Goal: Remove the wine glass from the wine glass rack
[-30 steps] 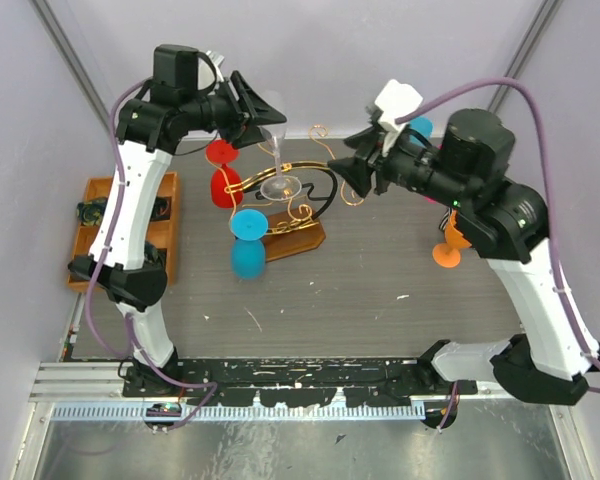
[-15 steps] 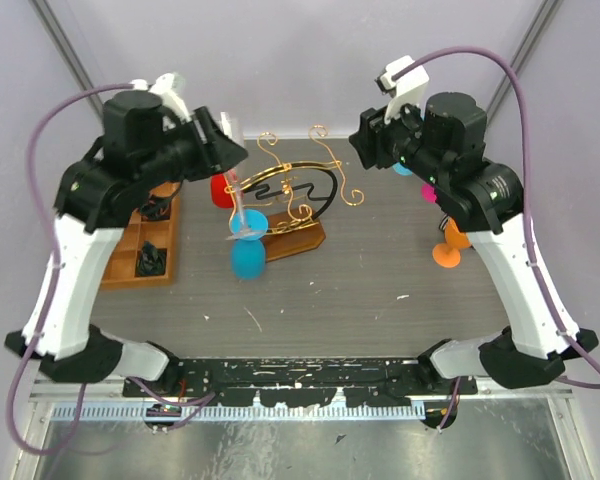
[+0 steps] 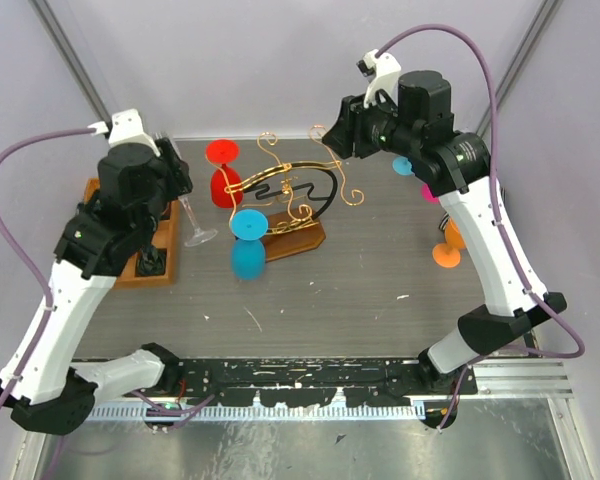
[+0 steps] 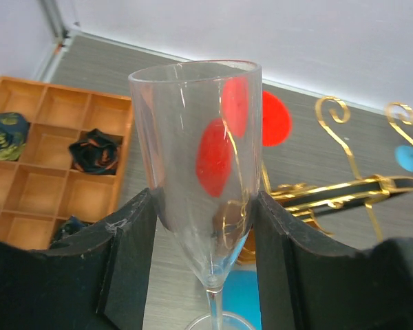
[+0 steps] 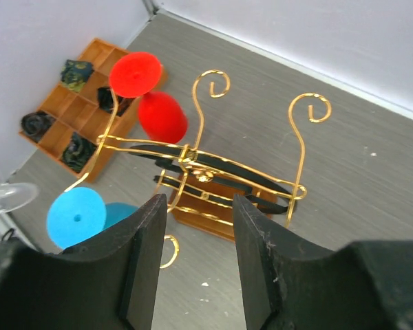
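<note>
The clear wine glass (image 4: 193,124) is off the wine glass rack (image 3: 292,196) and to its left. My left gripper (image 4: 201,206) is shut on its bowl, one finger on each side. In the top view the left gripper (image 3: 177,180) hides the bowl. Only the stem and round foot of the wine glass (image 3: 200,237) show, beside the tray. Whether the foot touches the table I cannot tell. A red glass (image 3: 223,170) and a blue glass (image 3: 248,240) still hang on the rack (image 5: 213,165). Raised over the rack's right end, my right gripper (image 5: 196,227) is open and empty.
The orange-brown compartment tray (image 3: 152,268), holding dark rolled items, lies at the left under my left arm. Orange (image 3: 446,250), pink (image 3: 430,192) and light blue (image 3: 405,165) glasses stand at the right, behind my right arm. Walls close off the back and sides.
My left arm has carried the clear glass off the rack, leftward and down beside the tray. The right gripper has pulled back and come lower over the rack.
</note>
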`<control>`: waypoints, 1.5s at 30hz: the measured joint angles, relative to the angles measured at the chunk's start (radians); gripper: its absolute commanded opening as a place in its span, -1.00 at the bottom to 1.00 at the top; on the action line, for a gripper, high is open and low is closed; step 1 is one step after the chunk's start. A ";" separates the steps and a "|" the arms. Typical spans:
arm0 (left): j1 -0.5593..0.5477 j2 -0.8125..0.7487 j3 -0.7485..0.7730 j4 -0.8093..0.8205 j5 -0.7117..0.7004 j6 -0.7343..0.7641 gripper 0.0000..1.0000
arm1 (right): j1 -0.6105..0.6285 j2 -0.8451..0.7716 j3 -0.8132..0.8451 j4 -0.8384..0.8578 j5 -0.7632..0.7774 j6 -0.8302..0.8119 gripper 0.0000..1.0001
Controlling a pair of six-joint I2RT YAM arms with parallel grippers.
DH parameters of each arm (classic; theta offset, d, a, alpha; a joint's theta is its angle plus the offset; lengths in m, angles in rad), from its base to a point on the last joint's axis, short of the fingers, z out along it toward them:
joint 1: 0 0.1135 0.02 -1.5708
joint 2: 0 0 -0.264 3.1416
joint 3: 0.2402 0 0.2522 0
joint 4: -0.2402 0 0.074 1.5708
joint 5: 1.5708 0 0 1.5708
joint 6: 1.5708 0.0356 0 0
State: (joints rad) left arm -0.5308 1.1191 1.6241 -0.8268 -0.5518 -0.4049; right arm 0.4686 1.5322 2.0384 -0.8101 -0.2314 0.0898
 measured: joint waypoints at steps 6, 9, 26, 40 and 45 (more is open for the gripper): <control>0.000 -0.104 -0.309 0.242 -0.142 0.070 -0.40 | 0.000 0.026 0.035 -0.001 -0.122 0.102 -0.06; 0.000 -0.132 -0.412 0.366 -0.192 0.117 -0.46 | 0.002 0.051 0.046 0.009 -0.170 0.143 -0.06; 0.000 -0.064 -0.818 0.988 -0.412 0.343 -0.44 | 0.003 0.090 0.021 0.039 -0.243 0.201 -0.07; 0.000 0.122 -0.998 1.382 -0.534 0.446 -0.52 | 0.003 0.161 0.011 0.047 -0.250 0.200 -0.07; 0.000 0.147 -1.056 1.428 -0.571 0.419 -0.52 | 0.003 0.161 -0.015 0.051 -0.250 0.196 -0.07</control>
State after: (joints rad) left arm -0.5308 1.2663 0.5678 0.6010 -1.1229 0.0139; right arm 0.4721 1.6932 2.0232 -0.7593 -0.4812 0.2855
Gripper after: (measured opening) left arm 0.577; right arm 0.468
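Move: The left hand already holds the clear wine glass high up; open table beside the tray's right edge lies about 8 cm ahead, 3 cm left and 35 cm down. From that hand, the tray's middle is 6 cm ahead and 20 cm left, the hanging red glass 13 cm ahead, 5 cm right and 20 cm down, and the blue glass 4 cm back and 12 cm right. From the empty right hand, the rack is some 10 cm left, 2 cm ahead and 22 cm down. The left hand keeps its pinch on the clear glass's bowl and sinks steadily by some 21 cm, easing about 5 cm forward and 6 cm left towards the open table beside the tray, while the wrist swings counter-clockwise by nearly 30 degrees and its left side rises. The empty right hand, fingers still half open, first slides left towards the rack, pauses, then sinks about 5 cm over it with its fingers tipping farther down, still short of the hanging glasses. ##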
